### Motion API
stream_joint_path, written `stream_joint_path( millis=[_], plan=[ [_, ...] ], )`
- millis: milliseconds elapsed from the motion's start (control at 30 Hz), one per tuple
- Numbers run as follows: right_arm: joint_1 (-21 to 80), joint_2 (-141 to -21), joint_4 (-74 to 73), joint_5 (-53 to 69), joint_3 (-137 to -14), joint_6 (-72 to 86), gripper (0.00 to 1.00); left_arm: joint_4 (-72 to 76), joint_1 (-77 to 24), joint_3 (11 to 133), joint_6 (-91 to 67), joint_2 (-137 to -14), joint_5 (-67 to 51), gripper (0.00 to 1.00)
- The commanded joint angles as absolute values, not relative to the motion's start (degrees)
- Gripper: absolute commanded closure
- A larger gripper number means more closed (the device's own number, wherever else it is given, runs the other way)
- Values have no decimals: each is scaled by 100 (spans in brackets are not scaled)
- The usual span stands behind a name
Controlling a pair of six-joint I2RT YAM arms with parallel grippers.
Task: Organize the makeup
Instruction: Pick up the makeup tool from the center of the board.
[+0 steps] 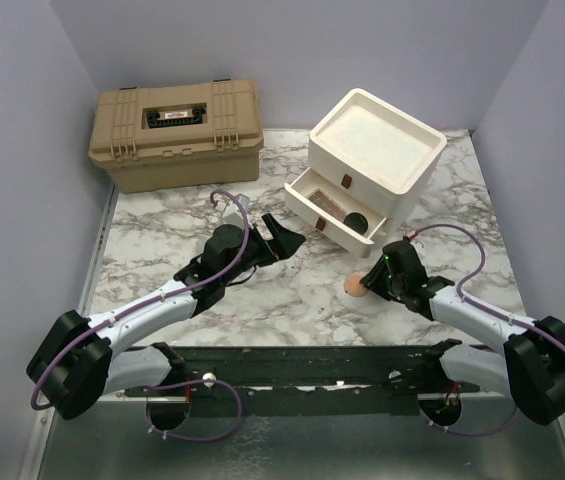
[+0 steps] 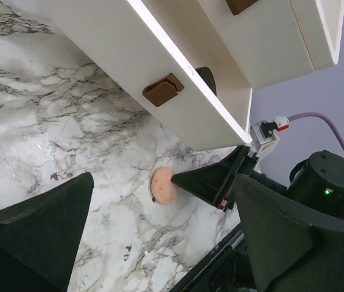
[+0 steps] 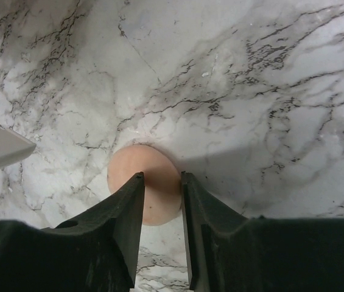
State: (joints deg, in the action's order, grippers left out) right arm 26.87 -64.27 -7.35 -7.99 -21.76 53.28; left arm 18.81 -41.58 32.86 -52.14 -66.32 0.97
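A round peach powder puff (image 3: 126, 165) lies flat on the marble table (image 3: 269, 91), in front of the open drawer (image 1: 314, 184) of the cream drawer unit (image 1: 377, 140). My right gripper (image 3: 162, 176) is down over the puff, its jaws narrowed to a small gap with puff showing between them and both tips on the puff. The puff (image 1: 354, 287) is still on the table. In the drawer lie a pink palette (image 1: 330, 205) and a round black compact (image 1: 359, 220). My left gripper (image 1: 280, 238) hangs wide open and empty by the drawer's left front, looking at the puff (image 2: 161, 185).
A tan toolbox (image 1: 175, 135) stands shut at the back left. The drawer front with its brown handle (image 2: 162, 90) juts out over the table just behind the puff. Grey walls close in the table on three sides.
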Motion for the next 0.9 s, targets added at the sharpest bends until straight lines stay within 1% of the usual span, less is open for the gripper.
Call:
stream_joint_path(
  millis=[0, 33, 100, 233, 333, 500, 600, 767, 867],
  plan=[
    [2663, -6736, -1143, -592, -2176, 4990, 66, 1996, -4140, 3165, -5277, -6497, 212, 1],
    [2659, -6755, -1154, -577, -2191, 4980, 67, 1992, -4136, 3155, -5281, -6480, 215, 1],
    [2663, -6754, -1189, -570, -2240, 4923, 74, 1986, -4135, 3146, -5275, -6477, 240, 1],
    [2660, -6677, -1268, -630, -2268, 4885, 75, 1986, -4139, 3204, -5239, -6540, 211, 1],
    [2663, -6575, -1266, -615, -2246, 4856, 82, 2004, -4137, 3255, -5288, -6592, 178, 1],
    [2659, -6480, -1251, -616, -2236, 4854, 85, 2006, -4137, 3301, -5268, -6627, 109, 1],
    [2661, -6435, -1191, -475, -2235, 4745, 91, 2008, -4133, 3268, -5298, -6641, 102, 1],
    [2663, -6178, -811, -54, -2118, 4535, 94, 2005, -4131, 3260, -5294, -6643, 62, 1],
    [2657, -6031, -741, 131, -2103, 4495, 94, 2010, -4134, 3243, -5299, -6665, 91, 1]
  ],
)
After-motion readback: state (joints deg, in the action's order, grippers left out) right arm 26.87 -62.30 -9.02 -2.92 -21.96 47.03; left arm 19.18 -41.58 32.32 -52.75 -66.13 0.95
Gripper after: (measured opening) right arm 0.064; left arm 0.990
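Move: The makeup tool, the round peach puff, lies just below my half-closed right fingers, its middle about 2 cm to their left and level with them. Beyond it is the open drawer, its middle some 17 cm ahead of that hand and 8 cm left; the black-lidded jar inside stands about 13 cm ahead and 2 cm left. From my waiting left hand the puff is roughly 15 cm right, 5 cm back and 17 cm down. I squeeze my right fingers from about a third open to nearly shut on the near-right rim of the puff, pinching up a fold of it down at the table. As they close I draw back about 1 cm, then ease left and up by well under 1 cm each, turning the hand a little counter-clockwise, just under 10 degrees. ##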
